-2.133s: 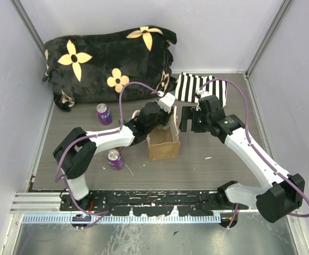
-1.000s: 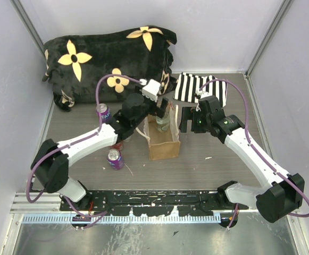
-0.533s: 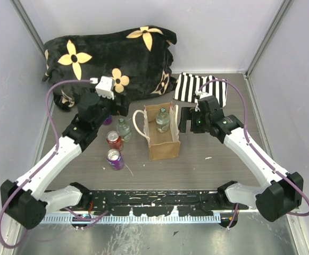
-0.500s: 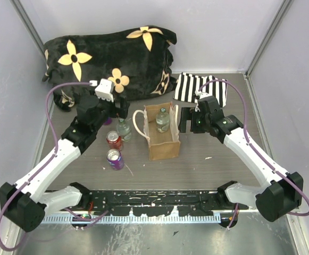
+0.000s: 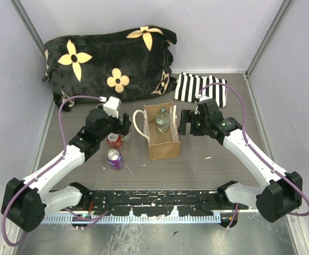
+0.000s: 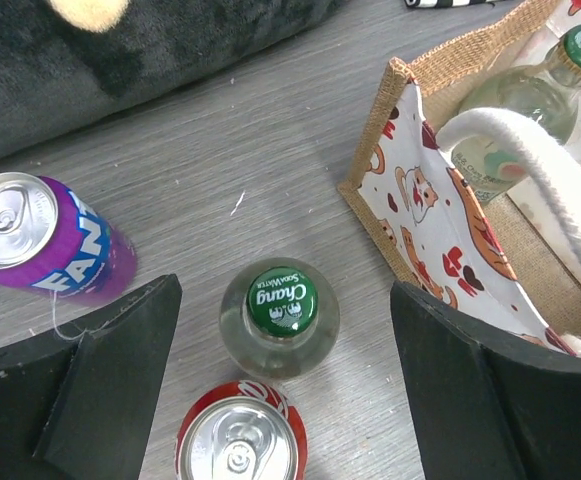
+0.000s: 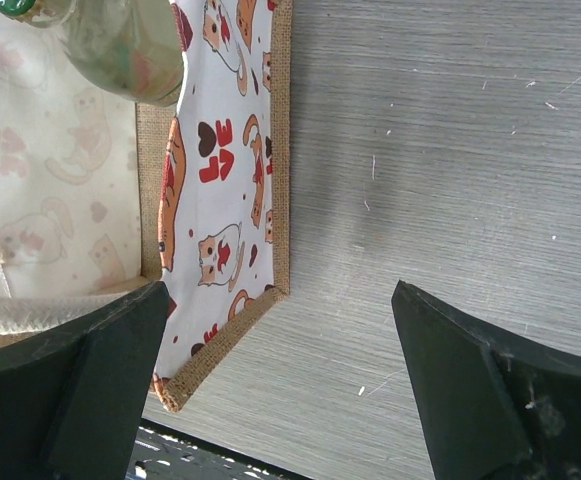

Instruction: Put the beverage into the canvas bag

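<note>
The tan canvas bag (image 5: 163,142) stands open mid-table, and one green-capped glass bottle (image 5: 163,119) stands upright inside it. In the left wrist view a second green-capped bottle (image 6: 280,315) stands on the table just left of the bag (image 6: 420,205). My left gripper (image 6: 285,300) hovers above it, open, one finger on each side and nothing gripped. My right gripper (image 5: 186,123) hangs open beside the bag's right wall (image 7: 225,200), over its near corner, holding nothing. The cream handle (image 6: 540,170) arches over the bag's left side.
A red can (image 6: 240,440) stands right next to the loose bottle, and a purple Fanta can (image 6: 40,240) is further left. Another purple can (image 5: 115,158) stands nearer the bases. A black flowered cushion (image 5: 109,58) and a striped cloth (image 5: 199,87) lie at the back.
My left arm left the bag with a bottle standing in it, swung out to the left, then came back over the loose bottle beside the bag. The right arm barely moved.
</note>
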`<state>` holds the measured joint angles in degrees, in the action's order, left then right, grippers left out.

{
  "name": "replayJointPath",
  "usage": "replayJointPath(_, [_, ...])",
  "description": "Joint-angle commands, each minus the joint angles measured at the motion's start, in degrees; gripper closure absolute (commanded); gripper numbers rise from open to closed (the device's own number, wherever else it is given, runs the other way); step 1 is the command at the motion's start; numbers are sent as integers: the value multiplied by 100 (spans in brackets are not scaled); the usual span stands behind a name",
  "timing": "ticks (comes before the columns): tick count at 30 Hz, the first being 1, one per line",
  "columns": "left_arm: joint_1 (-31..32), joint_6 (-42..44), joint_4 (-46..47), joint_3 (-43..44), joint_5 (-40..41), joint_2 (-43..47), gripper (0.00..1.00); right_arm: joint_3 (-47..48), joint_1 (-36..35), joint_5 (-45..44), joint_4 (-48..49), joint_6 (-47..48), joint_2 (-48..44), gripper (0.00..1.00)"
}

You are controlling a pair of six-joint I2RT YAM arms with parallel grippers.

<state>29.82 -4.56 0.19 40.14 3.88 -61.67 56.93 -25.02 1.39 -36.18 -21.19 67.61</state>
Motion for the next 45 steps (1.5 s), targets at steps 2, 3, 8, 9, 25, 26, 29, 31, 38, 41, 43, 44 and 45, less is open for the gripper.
replayJointPath(2, [6, 30, 751, -181, -14, -288, 11, 13, 23, 28, 225, -51, -221, 0])
replayJointPath(3, [6, 19, 821, -221, -18, -330, 12, 24, 19, 22, 221, -47, -215, 0])
replayJointPath(8, [6, 16, 1292, -490, 10, -423, 17, 58, 18, 2, 208, -26, -180, 0])
replayJointPath(9, [-1, 16, 1398, -550, 25, -431, 19, 61, 18, -5, 208, -27, -179, 0])
replayJointPath(25, [-1, 56, 1973, -837, 17, -519, 80, 109, 19, 2, 180, -72, -116, 0])
replayJointPath(26, [-3, 52, 1964, -829, 24, -509, 85, 96, 22, 2, 177, -77, -110, 0])
replayJointPath(29, [-3, 39, 1900, -788, 29, -472, 99, 93, 23, 3, 182, -82, -100, 0])
replayJointPath(31, [-3, 44, 1878, -737, 46, -448, 100, 107, 23, 6, 182, -78, -93, 0])
replayJointPath(38, [-3, 100, 1383, 2, 104, -429, 100, 134, 20, 10, 177, -86, -86, 0])
replayJointPath(41, [-3, 128, 1202, 387, 137, -464, 100, 131, 22, 19, 174, -96, -94, 0])
replayJointPath(43, [2, 168, 1134, 597, 169, -489, 100, 113, 23, 19, 179, -104, -113, 0])
replayJointPath(44, [-2, 188, 1113, 692, 179, -505, 100, 114, 22, 21, 176, -105, -121, 0])
replayJointPath(45, [-7, 210, 1101, 770, 188, -518, 100, 108, 23, 20, 177, -105, -136, 0])
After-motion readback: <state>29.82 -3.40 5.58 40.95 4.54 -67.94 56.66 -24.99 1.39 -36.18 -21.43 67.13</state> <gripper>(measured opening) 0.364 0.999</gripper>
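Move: The glass bottle to be fetched next stands upright almost under the left hand, about 2 cm ahead and 1 cm to its right, its cap some 3 cm below and its middle about 11 cm below. Beside it, the red can sits roughly 3 cm back and 4 cm left of the hand, the far purple can 8 cm ahead and 10 cm left, and the canvas bag 3 cm ahead and 17 cm right. From the right hand, the bottle lies about 25 cm left and 1 cm ahead. The left hand, fingers still wide open and straddling the bottle's top, sinks about 4 cm with a slight creep forward, then eases up about 1 cm as the fingers shut from both sides and pinch the bottle at its cap and neck. It holds there with the grip kept and no further closing, then begins to rise, gaining about 1.5 cm with the wrist tipping back only a few degrees. ##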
